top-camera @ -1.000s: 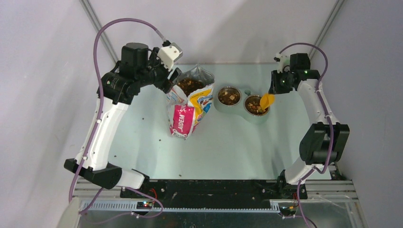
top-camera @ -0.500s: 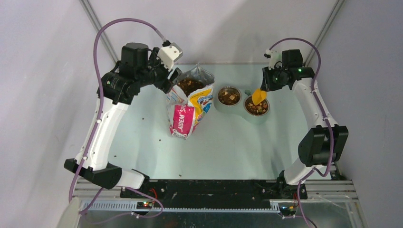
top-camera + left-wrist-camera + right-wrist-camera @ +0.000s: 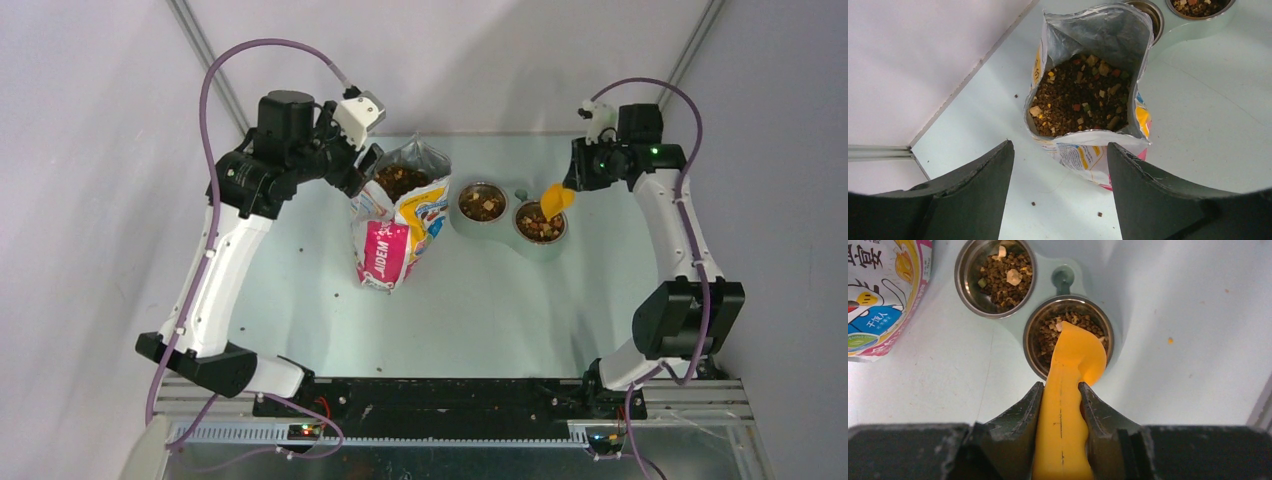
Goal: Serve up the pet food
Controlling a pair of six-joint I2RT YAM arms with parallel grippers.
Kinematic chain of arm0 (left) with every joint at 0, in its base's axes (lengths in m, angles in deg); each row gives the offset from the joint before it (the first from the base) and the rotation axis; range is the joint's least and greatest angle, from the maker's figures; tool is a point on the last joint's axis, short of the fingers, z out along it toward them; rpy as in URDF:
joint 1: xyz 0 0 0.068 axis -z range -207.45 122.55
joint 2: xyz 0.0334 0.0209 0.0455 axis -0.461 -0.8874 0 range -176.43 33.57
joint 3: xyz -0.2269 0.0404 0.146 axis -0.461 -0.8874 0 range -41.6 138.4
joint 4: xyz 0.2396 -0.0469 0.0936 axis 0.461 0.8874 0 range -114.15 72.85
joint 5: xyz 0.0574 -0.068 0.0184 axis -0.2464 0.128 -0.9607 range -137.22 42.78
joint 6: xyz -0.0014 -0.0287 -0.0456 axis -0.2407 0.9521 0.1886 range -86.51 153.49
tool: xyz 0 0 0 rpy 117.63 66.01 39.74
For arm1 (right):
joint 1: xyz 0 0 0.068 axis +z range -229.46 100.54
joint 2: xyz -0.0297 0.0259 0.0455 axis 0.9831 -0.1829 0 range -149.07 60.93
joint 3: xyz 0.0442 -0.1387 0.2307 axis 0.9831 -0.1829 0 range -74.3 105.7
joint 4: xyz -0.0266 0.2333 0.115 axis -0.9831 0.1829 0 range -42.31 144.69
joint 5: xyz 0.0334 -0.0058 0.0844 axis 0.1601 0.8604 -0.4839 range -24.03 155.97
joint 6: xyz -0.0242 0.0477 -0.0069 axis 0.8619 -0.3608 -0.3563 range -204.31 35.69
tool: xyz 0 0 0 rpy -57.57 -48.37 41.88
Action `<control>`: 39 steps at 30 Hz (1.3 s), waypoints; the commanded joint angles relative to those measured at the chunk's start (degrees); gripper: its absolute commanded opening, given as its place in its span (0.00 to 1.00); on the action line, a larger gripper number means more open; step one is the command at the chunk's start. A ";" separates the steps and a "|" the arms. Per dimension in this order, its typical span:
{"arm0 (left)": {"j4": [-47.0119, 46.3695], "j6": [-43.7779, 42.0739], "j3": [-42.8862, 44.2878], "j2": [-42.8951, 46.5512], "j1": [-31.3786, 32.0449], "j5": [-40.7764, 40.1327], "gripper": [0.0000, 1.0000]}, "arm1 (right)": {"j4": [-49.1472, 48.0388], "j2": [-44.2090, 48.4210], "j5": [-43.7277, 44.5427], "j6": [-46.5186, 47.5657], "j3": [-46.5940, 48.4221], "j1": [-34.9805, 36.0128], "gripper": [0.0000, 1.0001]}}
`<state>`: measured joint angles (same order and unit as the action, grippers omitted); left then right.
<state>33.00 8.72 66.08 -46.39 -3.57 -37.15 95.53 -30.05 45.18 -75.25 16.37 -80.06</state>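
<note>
The pet food [image 3: 1078, 100] fills an open cartoon-cat bag [image 3: 395, 235] standing left of centre. More kibble lies in both steel bowls, left [image 3: 995, 275] and right [image 3: 1048, 335], of a pale double feeder [image 3: 505, 240]. My right gripper [image 3: 1060, 385] is shut on the handle of a yellow scoop [image 3: 1073, 360]. The scoop's head hangs over the right bowl [image 3: 540, 224] with its rounded back towards the wrist camera. My left gripper [image 3: 1060, 147] stands open above and just left of the bag's mouth, apart from it, with nothing between its fingers.
Loose kibble bits [image 3: 1033, 203] dot the pale table near the bag, and one lies in front of it [image 3: 338, 294]. An orange crumb [image 3: 1170, 340] sits right of the feeder. The white back wall runs close behind the bag and bowls.
The right wrist swung left and then back to the right, and the scoop shifted a little over the right bowl. The left arm and the bag have not moved.
</note>
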 commanded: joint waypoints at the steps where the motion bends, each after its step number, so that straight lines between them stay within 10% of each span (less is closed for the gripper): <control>1: -1.47 3.19 2.36 -0.98 0.38 2.02 0.76 | 0.23 3.62 -2.34 -0.95 0.16 -2.67 0.00; 19: -22.37 12.67 -5.56 -2.60 0.29 -2.75 0.76 | 2.32 -0.39 -32.17 2.68 -10.34 8.43 0.00; 35: -22.37 12.86 -12.90 3.36 0.34 -3.67 0.78 | 0.22 -4.72 -25.51 -0.58 -27.96 -1.36 0.00; 39: -22.06 14.29 -13.87 3.89 0.29 -2.75 0.79 | -0.86 -5.23 -23.08 -1.11 -29.32 -6.05 0.16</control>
<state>12.43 20.56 52.77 -44.14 -3.57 -40.65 99.46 -34.48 14.58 -76.74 -11.87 -82.81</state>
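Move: Scoop in its grip, the right hand has the bare table in front of the bowls about 20 cm back, 8 left and 22 below. The right bowl is some 5 cm back, 3 left and 20 below; the left bowl 1 back, 16 left, equally low. From the left hand, the food bag's middle lies 2 cm ahead, 5 right, about 26 below. Right hand swings the held scoop 13 cm back and down, 7 left, tipping steeper; left hand edges forward. ##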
